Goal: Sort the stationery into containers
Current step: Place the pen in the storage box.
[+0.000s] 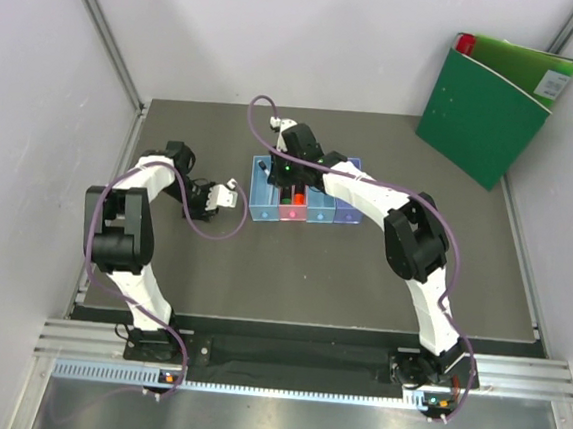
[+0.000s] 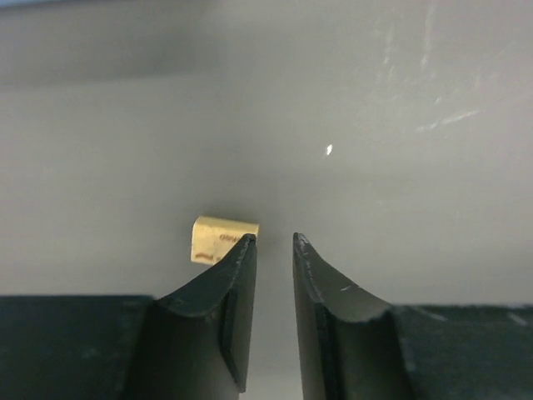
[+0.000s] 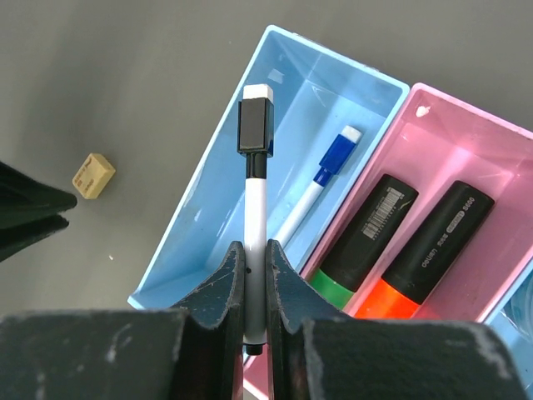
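Note:
My right gripper [image 3: 255, 250] is shut on a thin white pen [image 3: 255, 196] with a black cap, held over the light blue bin [image 3: 300, 108]. Inside that bin lies a white pen with a blue cap [image 3: 321, 182]. The pink bin [image 3: 454, 137] beside it holds two black markers, one green-ended [image 3: 366, 229] and one orange-ended [image 3: 435, 243]. The row of containers [image 1: 347, 212] sits mid-table. My left gripper [image 2: 273, 239] hovers low over the table, jaws a narrow gap apart and empty. A small tan eraser [image 2: 218, 236] lies just beyond its left fingertip.
A big green binder [image 1: 492, 107] leans against the back right wall. The left gripper's dark fingers [image 3: 33, 217] show at the left edge of the right wrist view, close to the eraser [image 3: 93, 176]. Grey walls bound the table on three sides.

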Motion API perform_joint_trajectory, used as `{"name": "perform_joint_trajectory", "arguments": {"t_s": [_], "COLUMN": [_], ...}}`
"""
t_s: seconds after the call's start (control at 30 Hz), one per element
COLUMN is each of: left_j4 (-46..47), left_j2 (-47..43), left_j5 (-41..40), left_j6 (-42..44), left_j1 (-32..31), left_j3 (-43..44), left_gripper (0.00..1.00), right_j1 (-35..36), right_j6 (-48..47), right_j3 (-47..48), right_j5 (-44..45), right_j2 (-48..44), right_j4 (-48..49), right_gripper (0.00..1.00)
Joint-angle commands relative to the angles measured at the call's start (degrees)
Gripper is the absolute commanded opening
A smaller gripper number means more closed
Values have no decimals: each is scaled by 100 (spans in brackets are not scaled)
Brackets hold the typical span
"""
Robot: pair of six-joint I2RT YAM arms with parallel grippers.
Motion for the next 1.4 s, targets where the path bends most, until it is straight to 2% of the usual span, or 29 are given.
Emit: {"name": "perform_joint_trajectory", "arguments": {"t_s": [0.0,0.2,0.3,0.5,0.63,1.03,1.37], "left_j4": [371,855,804,57,-92,-716,-498], "left_j2": [-1,-98,33,499,587,456,438], "left_j5": [-149,-114,-237,-298,-448,-553,-764], "left_j6": [108,565,705,1450,1681,1602,1488], "left_j1": [70,79,79,79,27,-140,-220], "left_j3": [142,98,334,818,766,687,485], "left_gripper": [40,53,55,56,56,55,54], "right_j1": [133,133,133,142,142,151,177], "right_j6": [43,8,17,8,17,17,34], "right_j3": [288,297,288,288,306,314,297], "right_j5": [5,-30,-48,-39,22,93,102], "right_j2": [-40,-40,-31,-31,4,39,-22], "right_j4": [200,200,217,235,244,279,279], "right_gripper": [0,0,0,0,0,0,0]}}
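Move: The small tan block is the left hand's target, about 2 cm ahead, 1 cm to its right and some 3 cm below; the blue storage box stands roughly 8 cm ahead and 14 cm to that hand's right, its middle 2 cm lower. For the right hand, holding the pen, the blue storage box is its goal, centred about 1 cm back, 1 cm left and 9 cm below, with the pink box 1 cm back, 6 cm right. Towards the tan block, the left hand's empty fingers open from about a third to just over half, swinging forward about 6 cm and slightly left, then coming back some 4 cm while sinking 2 cm. Its wrist turns about 15 degrees clockwise and the fingers tip steeper, ending with the block framed in their gap. The right hand stays put, keeping the pen pinched above the blue storage box. ##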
